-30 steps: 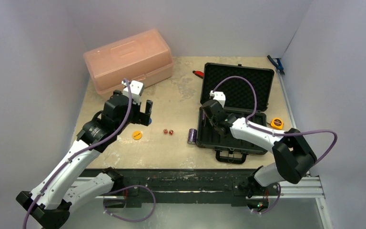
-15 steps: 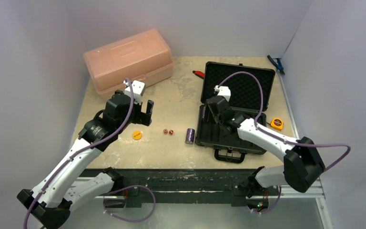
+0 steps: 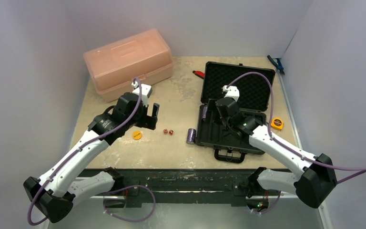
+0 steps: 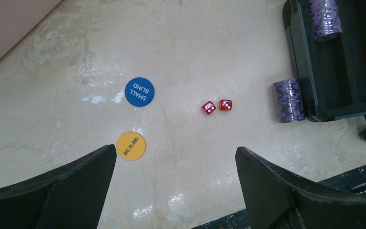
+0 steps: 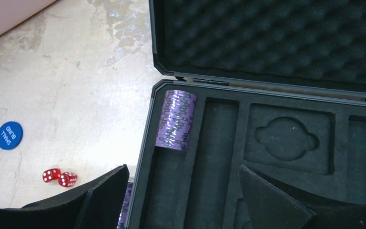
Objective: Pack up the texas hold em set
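The black briefcase (image 3: 230,155) lies open at the right, its foam lid (image 5: 276,38) back. One purple chip stack (image 5: 176,119) rests in the leftmost foam slot. The other chip stack (image 3: 191,136) lies on the table against the case's left wall. Two red dice (image 3: 167,131) sit left of it, the orange disc (image 3: 137,135) further left. My right gripper (image 5: 183,168) hovers open and empty over the case's slots, just short of the slotted stack. My left gripper (image 4: 175,150) hangs open above the table between the orange disc (image 4: 130,145) and the dice (image 4: 217,106).
A blue disc (image 4: 139,91) lies just beyond the orange one. The translucent pink box (image 3: 128,59) fills the back left. A yellow tape measure (image 3: 277,123) sits right of the case, and a red-handled tool (image 3: 198,73) lies at the case's back left.
My right gripper has opened, leaving the chip stack in its slot, and has risen. My left arm has come down a little.
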Robot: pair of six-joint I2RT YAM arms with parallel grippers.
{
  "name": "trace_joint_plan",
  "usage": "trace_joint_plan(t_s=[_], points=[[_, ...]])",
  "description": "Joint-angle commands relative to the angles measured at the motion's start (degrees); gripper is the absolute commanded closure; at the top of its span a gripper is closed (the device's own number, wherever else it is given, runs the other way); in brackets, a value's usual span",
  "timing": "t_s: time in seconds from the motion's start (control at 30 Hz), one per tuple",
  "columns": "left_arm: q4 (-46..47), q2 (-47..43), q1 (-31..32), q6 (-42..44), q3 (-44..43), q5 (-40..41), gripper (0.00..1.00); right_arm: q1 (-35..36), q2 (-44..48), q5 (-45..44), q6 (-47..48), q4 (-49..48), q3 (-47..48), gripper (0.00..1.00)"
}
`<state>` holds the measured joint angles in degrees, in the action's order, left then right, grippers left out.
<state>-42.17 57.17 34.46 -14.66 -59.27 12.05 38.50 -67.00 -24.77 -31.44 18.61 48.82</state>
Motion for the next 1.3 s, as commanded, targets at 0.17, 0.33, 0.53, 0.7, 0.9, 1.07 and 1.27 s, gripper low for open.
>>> trace_joint_plan(t_s=[0.17, 0.33, 0.53, 0.7, 0.9, 1.07, 1.27], points=[[-0.59, 2.32, 0.37, -6.95, 0.16, -0.48, 0.04, -0.30, 2.57, -1.78, 0.44, 0.82, -2.27, 0.08], [0.80, 5.50, 0.42, -9.79, 1.93, -0.33, 0.05, -0.27, 2.36, -1.14, 1.15, 0.29, -2.73, 0.08], [3.18, 9.12, 0.42, -13.20, 3.23, -2.21, 0.11, -0.22, 2.01, -0.79, 1.82, 0.39, -2.47, 0.08], [5.17, 13.65, 0.40, -16.22, 3.33, -4.68, 0.19, -0.27, 1.48, -1.33, 1.24, 1.04, -1.48, 0.08], [4.40, 20.04, 0.20, -19.82, 1.83, -0.51, 0.26, -0.28, 2.41, -1.90, 0.85, 2.18, -1.37, 0.09], [1.36, 27.10, -1.37, -15.66, -2.12, 4.37, 0.25, -0.21, 3.17, -1.38, 1.03, 2.60, -1.74, 0.09], [1.14, 31.24, -5.92, -15.10, -4.70, 2.78, 0.25, -0.26, 3.63, 1.50, 0.27, 2.00, -2.75, 0.09]])
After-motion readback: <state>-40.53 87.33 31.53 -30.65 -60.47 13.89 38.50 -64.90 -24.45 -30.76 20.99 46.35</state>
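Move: The small blind lies about 8 cm ahead of the left hand, 3 cm to its left and some 17 cm below. Also on the table, the big blind is about 1 cm ahead of the hand and 7 cm left, the two dice about 3 cm ahead and 8 cm right, and the loose chip stack roughly level and 18 cm right. From the right hand, over the case, the small blind is about 31 cm left, 1 cm back and 13 cm down. The left hand sinks about 14 cm towards the table between the two blinds and the dice, first drifting a little to its right, then swinging forward and left towards the small blind, still touching nothing. On the way the wrist tips some 25 degrees further down and turns slightly counter-clockwise, while the wide-open fingers narrow to about three quarters. ##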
